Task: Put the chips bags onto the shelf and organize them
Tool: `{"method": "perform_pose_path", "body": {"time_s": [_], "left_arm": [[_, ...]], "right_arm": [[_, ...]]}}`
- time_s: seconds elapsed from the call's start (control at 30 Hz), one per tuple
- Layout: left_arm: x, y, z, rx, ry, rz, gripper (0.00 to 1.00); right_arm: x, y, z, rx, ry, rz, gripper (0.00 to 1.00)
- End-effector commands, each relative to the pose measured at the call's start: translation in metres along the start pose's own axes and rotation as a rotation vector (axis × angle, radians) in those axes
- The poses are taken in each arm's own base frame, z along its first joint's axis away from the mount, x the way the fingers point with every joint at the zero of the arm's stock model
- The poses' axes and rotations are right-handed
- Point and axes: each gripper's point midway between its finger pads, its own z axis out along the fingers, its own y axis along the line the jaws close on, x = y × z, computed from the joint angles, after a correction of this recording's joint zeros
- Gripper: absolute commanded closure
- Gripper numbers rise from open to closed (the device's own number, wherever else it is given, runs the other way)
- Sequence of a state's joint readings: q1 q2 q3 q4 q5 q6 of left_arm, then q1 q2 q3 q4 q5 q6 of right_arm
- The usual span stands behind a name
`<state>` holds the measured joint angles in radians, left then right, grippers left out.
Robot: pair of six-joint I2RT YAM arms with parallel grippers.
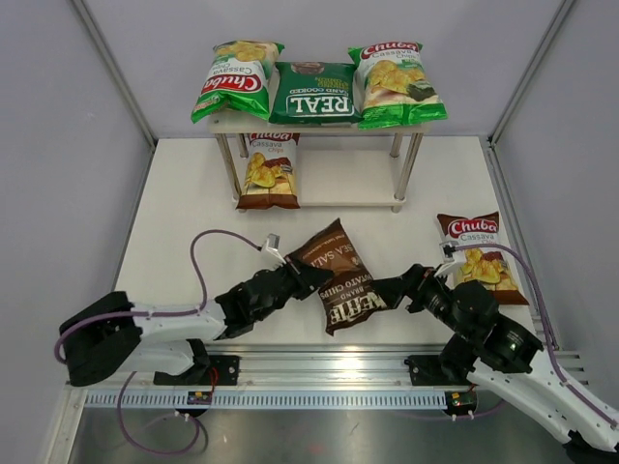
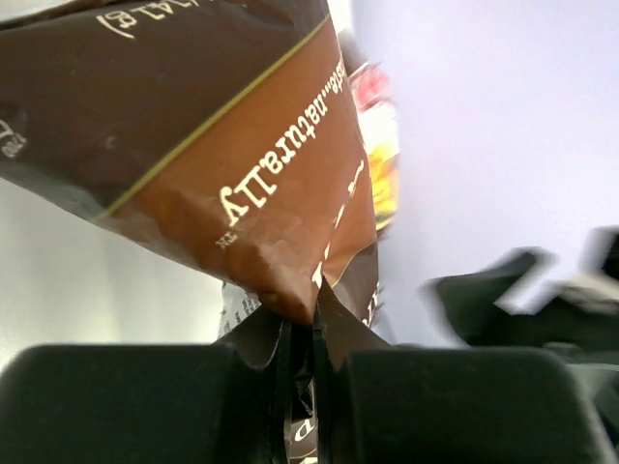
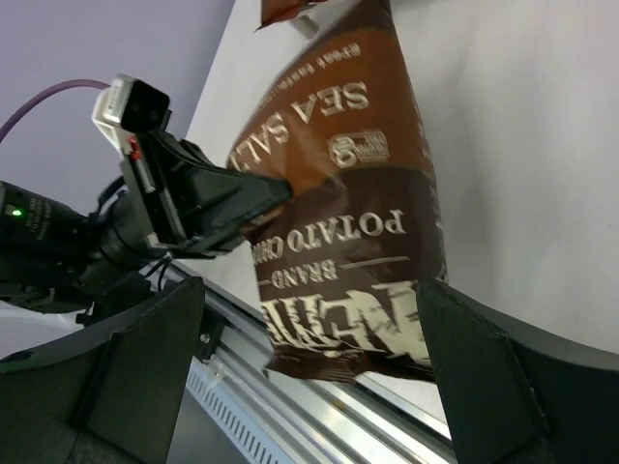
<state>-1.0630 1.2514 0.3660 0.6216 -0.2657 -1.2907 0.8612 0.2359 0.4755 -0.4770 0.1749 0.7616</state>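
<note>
The dark-brown Kettle bag [image 1: 343, 275] is lifted in the middle of the table. My left gripper [image 1: 311, 275] is shut on its left edge; in the left wrist view the foil [image 2: 242, 145] is pinched between the closed jaws of my left gripper [image 2: 309, 387]. My right gripper [image 1: 392, 290] is open at the bag's right side; in the right wrist view the bag's lower end [image 3: 338, 290] lies between the spread fingers of my right gripper [image 3: 308, 290]. The shelf [image 1: 348, 184] holds two light-green Chuba bags [image 1: 235, 77] [image 1: 397, 82] and the REAL bag [image 1: 314, 94] on top. One brown-and-white Chuba [image 1: 268, 172] lies on the lower board.
A second brown-and-white Chuba bag [image 1: 481, 256] lies flat on the table at the right, beside my right arm. A metal rail [image 1: 319, 367] runs along the near edge. Grey walls close in the left, right and back sides.
</note>
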Motion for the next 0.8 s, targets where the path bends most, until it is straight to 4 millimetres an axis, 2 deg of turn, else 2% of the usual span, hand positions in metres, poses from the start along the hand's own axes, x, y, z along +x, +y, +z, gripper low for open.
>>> {"method": "perform_pose_path", "body": {"time_s": [0.0, 0.03, 0.1, 0.13, 0.17, 0.2, 0.23, 0.3, 0.33, 0.47, 0.77], "left_arm": [[-0.054, -0.040, -0.025, 0.105, -0.229, -0.021, 0.94], [-0.061, -0.040, -0.031, 0.098, -0.253, -0.019, 0.95], [-0.081, -0.044, -0.051, 0.088, -0.323, -0.021, 0.95], [-0.087, -0.046, -0.058, 0.088, -0.347, -0.024, 0.95], [-0.099, -0.049, -0.071, 0.091, -0.387, -0.027, 0.95], [-0.104, -0.050, -0.077, 0.092, -0.408, -0.027, 0.95], [-0.113, -0.050, -0.084, 0.084, -0.443, -0.032, 0.95], [-0.123, -0.052, -0.098, 0.076, -0.476, -0.026, 0.96], [-0.129, -0.052, -0.103, 0.070, -0.500, -0.028, 0.96], [-0.141, -0.050, -0.118, 0.050, -0.544, -0.024, 0.97], [-0.155, -0.071, -0.137, 0.142, -0.589, -0.077, 0.98]], "right_arm": [[0.002, 0.046, 0.010, -0.202, 0.041, 0.055, 0.02], [-0.001, 0.058, 0.012, -0.257, 0.039, 0.061, 0.02], [0.013, 0.065, 0.020, -0.292, 0.109, 0.081, 0.02], [0.010, 0.075, 0.021, -0.337, 0.099, 0.090, 0.02], [0.016, 0.076, 0.027, -0.339, 0.130, 0.104, 0.02], [0.017, 0.086, 0.026, -0.387, 0.146, 0.106, 0.02], [0.013, 0.095, 0.026, -0.430, 0.135, 0.109, 0.03], [0.020, 0.101, 0.031, -0.454, 0.177, 0.119, 0.03], [0.017, 0.105, 0.032, -0.474, 0.170, 0.117, 0.03], [0.017, 0.105, 0.044, -0.446, 0.172, 0.107, 0.02], [0.032, 0.122, 0.065, -0.499, 0.241, 0.121, 0.02]]}}
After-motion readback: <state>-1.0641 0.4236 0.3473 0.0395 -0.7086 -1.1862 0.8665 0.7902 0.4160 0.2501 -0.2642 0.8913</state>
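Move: Pinched in the left fingers by its left edge, the dark brown potato chips bag has its middle some 4 cm to that hand's right and slightly below it. The lower shelf's free stretch lies about 23 cm ahead and 5 cm right, and the Chuba bag already on that shelf 24 cm ahead and 13 cm left. From the open right hand the dark bag is about 9 cm left, 2 cm ahead and somewhat lower; the red-brown bag on the table is 23 cm right, 6 cm ahead. Carrying the dark bag by its edge, the left hand sweeps some 14 cm to its left and rises about 10 cm, all the height gained in the first half, swinging roughly 25 degrees counter-clockwise as its fingertips tip up. The right hand trails the bag about 12 cm leftward at nearly the same height, turning counter-clockwise too, fingers still wide open. ##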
